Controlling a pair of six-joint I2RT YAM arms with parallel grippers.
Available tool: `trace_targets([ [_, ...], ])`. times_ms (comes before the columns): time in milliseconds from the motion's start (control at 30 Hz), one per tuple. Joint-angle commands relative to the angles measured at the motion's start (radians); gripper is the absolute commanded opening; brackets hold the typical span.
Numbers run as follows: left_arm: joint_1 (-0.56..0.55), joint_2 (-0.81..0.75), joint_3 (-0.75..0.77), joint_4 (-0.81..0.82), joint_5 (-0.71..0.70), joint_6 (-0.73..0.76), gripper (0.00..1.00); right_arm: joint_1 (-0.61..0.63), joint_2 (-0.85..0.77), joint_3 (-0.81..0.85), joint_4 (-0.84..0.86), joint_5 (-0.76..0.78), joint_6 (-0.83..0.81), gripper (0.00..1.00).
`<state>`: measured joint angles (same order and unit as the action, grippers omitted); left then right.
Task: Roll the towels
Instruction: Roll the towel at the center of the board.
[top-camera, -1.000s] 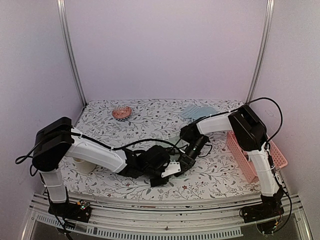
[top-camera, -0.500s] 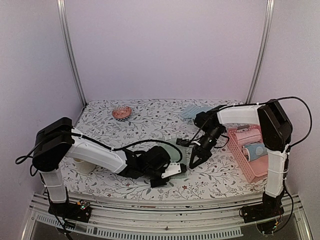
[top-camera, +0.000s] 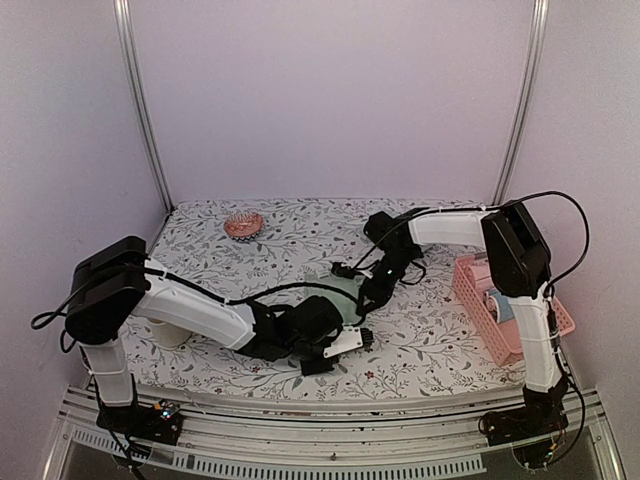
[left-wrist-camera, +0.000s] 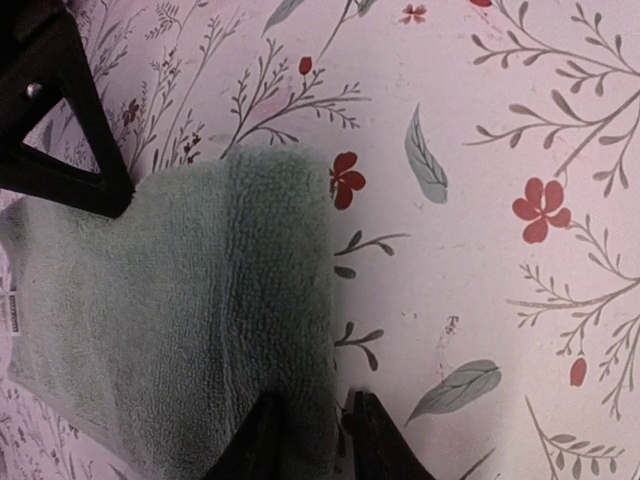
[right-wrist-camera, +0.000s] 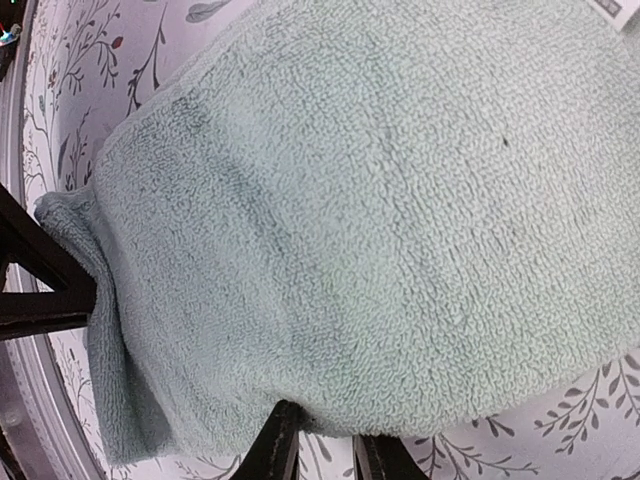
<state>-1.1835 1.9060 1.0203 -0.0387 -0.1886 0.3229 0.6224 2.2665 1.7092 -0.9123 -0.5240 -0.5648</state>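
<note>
A pale sage green towel (top-camera: 334, 289) lies rumpled on the flowered table near the middle. My left gripper (top-camera: 356, 328) is at its near edge. In the left wrist view the towel (left-wrist-camera: 180, 330) fills the left half, and my left gripper (left-wrist-camera: 317, 440) stands open astride its edge, one finger over the cloth and one over bare table. My right gripper (top-camera: 362, 300) reaches in from the far right side. In the right wrist view the towel (right-wrist-camera: 380, 200) fills the frame. There my right gripper (right-wrist-camera: 328, 450) is open, its tips at the towel's bulging edge with table showing between them.
A pink basket (top-camera: 470, 300) stands at the right edge, holding a rolled pink towel (top-camera: 481, 271) and a blue cylinder (top-camera: 503, 306). A small copper-coloured bowl (top-camera: 243, 225) sits at the back left. A white cup (top-camera: 170, 331) stands under the left arm.
The right arm has moved back over the green towel, and its jaws have opened. The left jaws have opened a little. More of the towel shows now.
</note>
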Motion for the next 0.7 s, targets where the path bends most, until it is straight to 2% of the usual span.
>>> trace_targets([
  [0, -0.014, 0.044, 0.005, -0.040, -0.083, 0.009, 0.27, 0.028, 0.066, -0.002, 0.039, 0.078, 0.010, 0.23],
  [100, -0.016, 0.096, 0.029, -0.061, -0.143, 0.014, 0.26, 0.027, 0.053, -0.015, 0.041, 0.088, 0.004, 0.23],
  [167, -0.016, 0.116, 0.050, -0.085, -0.167, 0.015, 0.22, 0.024, 0.026, -0.032, 0.040, 0.090, 0.001, 0.23],
  [333, -0.012, 0.135, 0.096, -0.143, -0.133, 0.011, 0.01, -0.014, -0.137, -0.111, 0.039, 0.086, 0.001, 0.23],
  [467, -0.004, 0.141, 0.150, -0.235, -0.030, -0.025, 0.00, -0.062, -0.307, -0.216, 0.054, 0.075, -0.001, 0.23],
  [667, 0.021, 0.138, 0.253, -0.406, 0.221, -0.145, 0.00, -0.088, -0.597, -0.401, 0.083, -0.002, -0.073, 0.23],
])
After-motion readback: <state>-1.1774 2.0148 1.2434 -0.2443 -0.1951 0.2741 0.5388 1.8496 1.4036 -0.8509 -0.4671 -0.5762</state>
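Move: The folded green towel's near edge is right at the left hand's slightly open fingers, with its middle about 1 cm ahead and 3 cm right; the whole towel's middle is some 10 cm ahead and 2 cm right, about 1 cm lower. From the right hand, low at the towel's right side, the towel's middle is about 6 cm left and level. The pink basket is roughly 29 cm to the right hand's right and level with it, the blue towel some 22 cm ahead and 6 cm right. The left hand slides forward about 2.5 cm just above the table, its fingers straddling the towel's near edge, and shuts them to pinch that edge left of its middle, then draws back a little and to the right, for some 2 cm rightward in all. The right hand first nudges about 1 cm left against the towel's right side, then, fingers still slightly open, comes free and leaves to its right and up, about 7 cm across and 8 cm high. ##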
